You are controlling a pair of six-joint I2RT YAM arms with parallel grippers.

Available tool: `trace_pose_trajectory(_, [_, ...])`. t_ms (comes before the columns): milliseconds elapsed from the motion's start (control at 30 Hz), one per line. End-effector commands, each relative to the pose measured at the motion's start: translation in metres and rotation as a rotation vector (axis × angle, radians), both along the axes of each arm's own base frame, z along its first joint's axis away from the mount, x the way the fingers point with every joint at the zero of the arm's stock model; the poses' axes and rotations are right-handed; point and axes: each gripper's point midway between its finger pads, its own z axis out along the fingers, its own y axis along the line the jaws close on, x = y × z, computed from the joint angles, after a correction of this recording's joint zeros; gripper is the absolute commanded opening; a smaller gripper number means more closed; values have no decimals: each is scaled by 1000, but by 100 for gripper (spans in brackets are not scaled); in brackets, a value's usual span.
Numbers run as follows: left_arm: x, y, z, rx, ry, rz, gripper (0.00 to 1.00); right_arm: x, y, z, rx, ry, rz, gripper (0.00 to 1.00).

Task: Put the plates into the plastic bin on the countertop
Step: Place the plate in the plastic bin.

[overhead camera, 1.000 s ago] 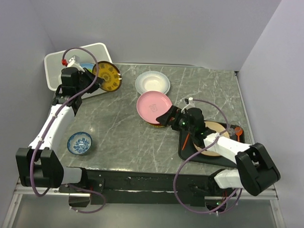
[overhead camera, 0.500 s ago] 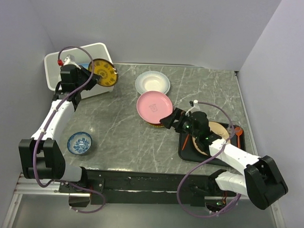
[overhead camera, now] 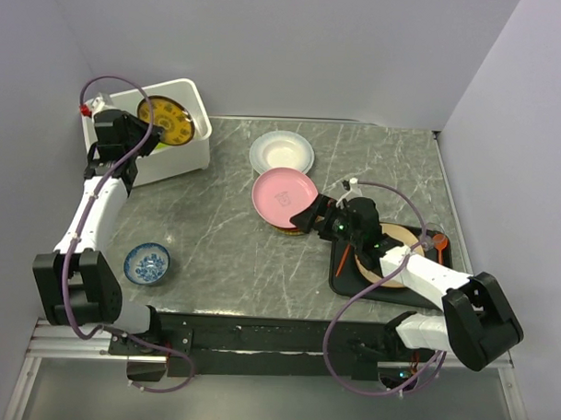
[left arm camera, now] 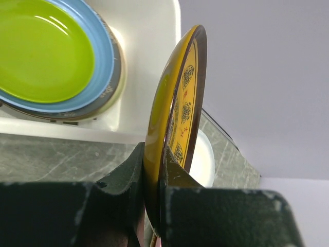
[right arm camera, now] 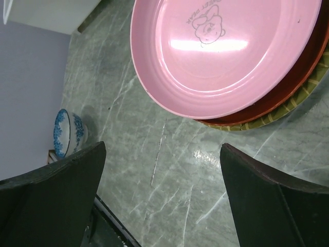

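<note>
My left gripper (left arm camera: 154,154) is shut on the rim of the yellow patterned plate (left arm camera: 177,103), held on edge and tilted. In the top view that plate (overhead camera: 167,120) hangs over the white plastic bin (overhead camera: 178,162) at the back left. In the bin (left arm camera: 149,31) a green plate (left arm camera: 43,51) lies on a light blue plate (left arm camera: 105,56). My right gripper (right arm camera: 162,175) stands open above the bare countertop (right arm camera: 205,170), just short of the pink plate (right arm camera: 226,46), which tops a red-orange plate (right arm camera: 288,98) and a woven yellow one (right arm camera: 303,100). A white plate (overhead camera: 281,152) lies behind the pink stack (overhead camera: 284,194).
A small blue-and-white bowl (overhead camera: 147,262) sits near the front left of the countertop (overhead camera: 224,236). A black tray (overhead camera: 347,279) at the front right carries a cream plate (overhead camera: 397,240) and an orange utensil (overhead camera: 439,241), partly under my right arm. Grey walls close the scene.
My left arm has carried the yellow patterned plate back and left, from beside the bin's right wall to above the bin. The right gripper has stayed open by the pink plate, barely shifting.
</note>
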Motion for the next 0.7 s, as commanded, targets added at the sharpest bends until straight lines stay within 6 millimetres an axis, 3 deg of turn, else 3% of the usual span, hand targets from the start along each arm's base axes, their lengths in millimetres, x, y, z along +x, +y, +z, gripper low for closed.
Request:
trace_pose_trajectory(0, [15, 10, 16, -20, -69, 51, 1, 4, 6, 19, 36, -58, 10, 99])
trace_pose_trajectory(367, [53, 29, -10, -40, -3, 114, 1, -8, -12, 13, 13, -52, -44, 99])
trace_pose_trajectory(667, [68, 39, -22, -29, 7, 126, 1, -12, -17, 14, -6, -60, -50, 99])
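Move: The left gripper holds the brown-and-yellow plate. The plate stack in the bin, green plate on top, lies about 11 cm ahead of it, 9 cm left and some 24 cm below. The white plates stand about 9 cm ahead and 30 cm to its right, the pink plate 31 cm right and 8 cm back, both far below. From the open right gripper the bin's stack is roughly 29 cm ahead, 45 cm left and 9 cm down. Bring the left gripper forward and down about 5 cm each, easing 3 cm left, so the pinched plate goes over the bin's near rim towards the green plate; sink first, then push mostly forward. Tip the fingers slightly further down and turn them a touch counter-clockwise, keeping the grip shut on the plate. Let the open right gripper draw back some 2 cm, back and to the right, from the pink plate. ##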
